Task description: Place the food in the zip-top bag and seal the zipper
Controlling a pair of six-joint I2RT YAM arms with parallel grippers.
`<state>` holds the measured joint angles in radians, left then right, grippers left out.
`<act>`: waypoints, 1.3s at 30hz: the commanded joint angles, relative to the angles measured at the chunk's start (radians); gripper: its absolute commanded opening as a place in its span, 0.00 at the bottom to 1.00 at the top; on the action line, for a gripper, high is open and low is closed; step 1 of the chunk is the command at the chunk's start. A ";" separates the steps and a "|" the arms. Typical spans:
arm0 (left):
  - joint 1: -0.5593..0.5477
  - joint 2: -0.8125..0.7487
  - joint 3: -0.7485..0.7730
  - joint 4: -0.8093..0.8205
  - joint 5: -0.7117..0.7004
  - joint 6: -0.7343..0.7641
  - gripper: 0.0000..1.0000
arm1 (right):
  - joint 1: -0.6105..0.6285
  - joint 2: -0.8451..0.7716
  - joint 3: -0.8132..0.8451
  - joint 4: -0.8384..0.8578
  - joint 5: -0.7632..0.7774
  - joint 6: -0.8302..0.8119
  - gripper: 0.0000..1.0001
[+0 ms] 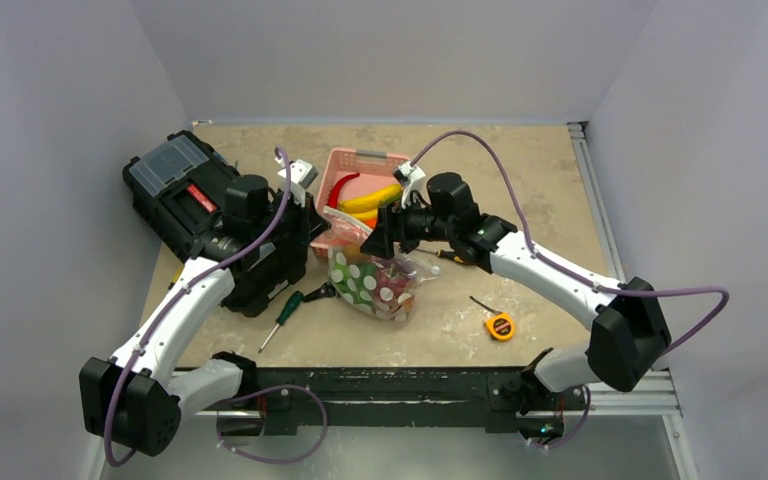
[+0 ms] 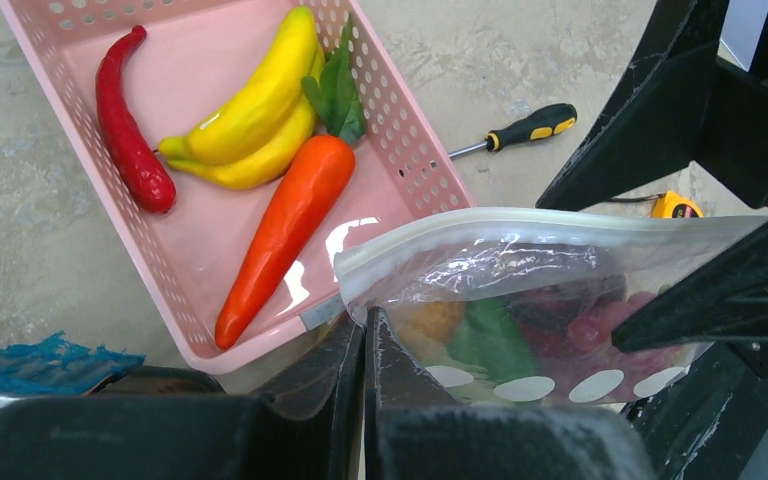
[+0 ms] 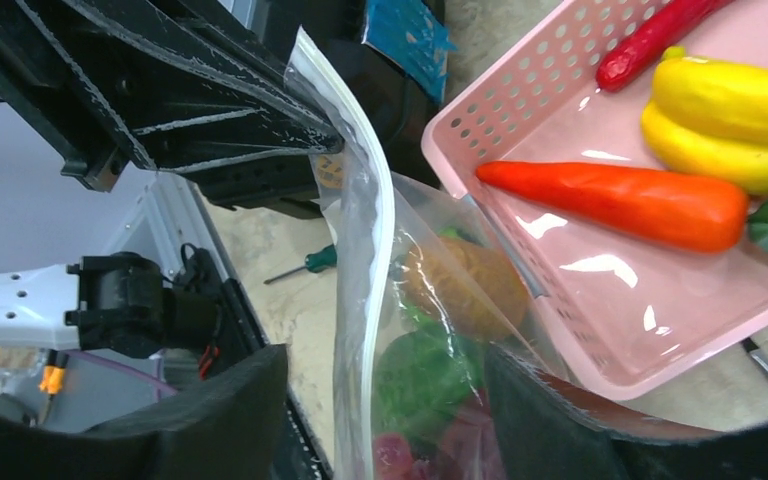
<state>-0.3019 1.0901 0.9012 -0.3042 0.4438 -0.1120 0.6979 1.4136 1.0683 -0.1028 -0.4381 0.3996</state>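
Observation:
The zip-top bag [image 2: 520, 290], clear with white dots, hangs upright beside the pink basket [image 2: 400, 150]. My left gripper [image 2: 365, 322] is shut on the bag's upper corner, just under the whitish zipper [image 2: 520, 222]. My right gripper [image 3: 385, 420] is open, one finger on each side of the bag's mouth edge and zipper [image 3: 360, 230]. Orange, green and red food shows through the bag [image 3: 440, 370]. A carrot [image 2: 285, 215], yellow bananas [image 2: 250, 110] and a red chili [image 2: 130, 140] lie in the basket. From above, the bag [image 1: 380, 285] hangs between both grippers.
A black tool case [image 1: 175, 190] stands at the left under my left arm. A green screwdriver [image 1: 282, 318] and a yellow tape measure [image 1: 500, 326] lie near the front edge. A black-and-yellow screwdriver [image 2: 525, 128] lies right of the basket. Blue cloth [image 2: 40, 362] sits by the case.

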 commanded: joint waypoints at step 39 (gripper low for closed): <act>-0.019 -0.350 -0.110 0.172 -0.366 0.029 0.96 | -0.015 -0.454 0.003 -0.134 0.383 0.041 0.00</act>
<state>-0.3035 0.7776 0.8032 -0.1940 0.1978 -0.1104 0.6960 1.0340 1.0058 -0.1905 -0.2119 0.4683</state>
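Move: The right hand's open fingers straddle the bag's zipper, its near stretch only about 1 cm left and 1 cm above the hand point, level ahead. The food in the bag hangs some 6 cm back and 10 cm below, level sideways; the pink basket stands 13 cm ahead, 2 cm left, 17 cm down. The left hand still pinches the zipper's left end, and that same stretch lies about 8 cm right and 3 cm back of it, level in height. Right pinches the zipper, left lets go and rises leftward, and right carries the bag up-right about 11 cm. ##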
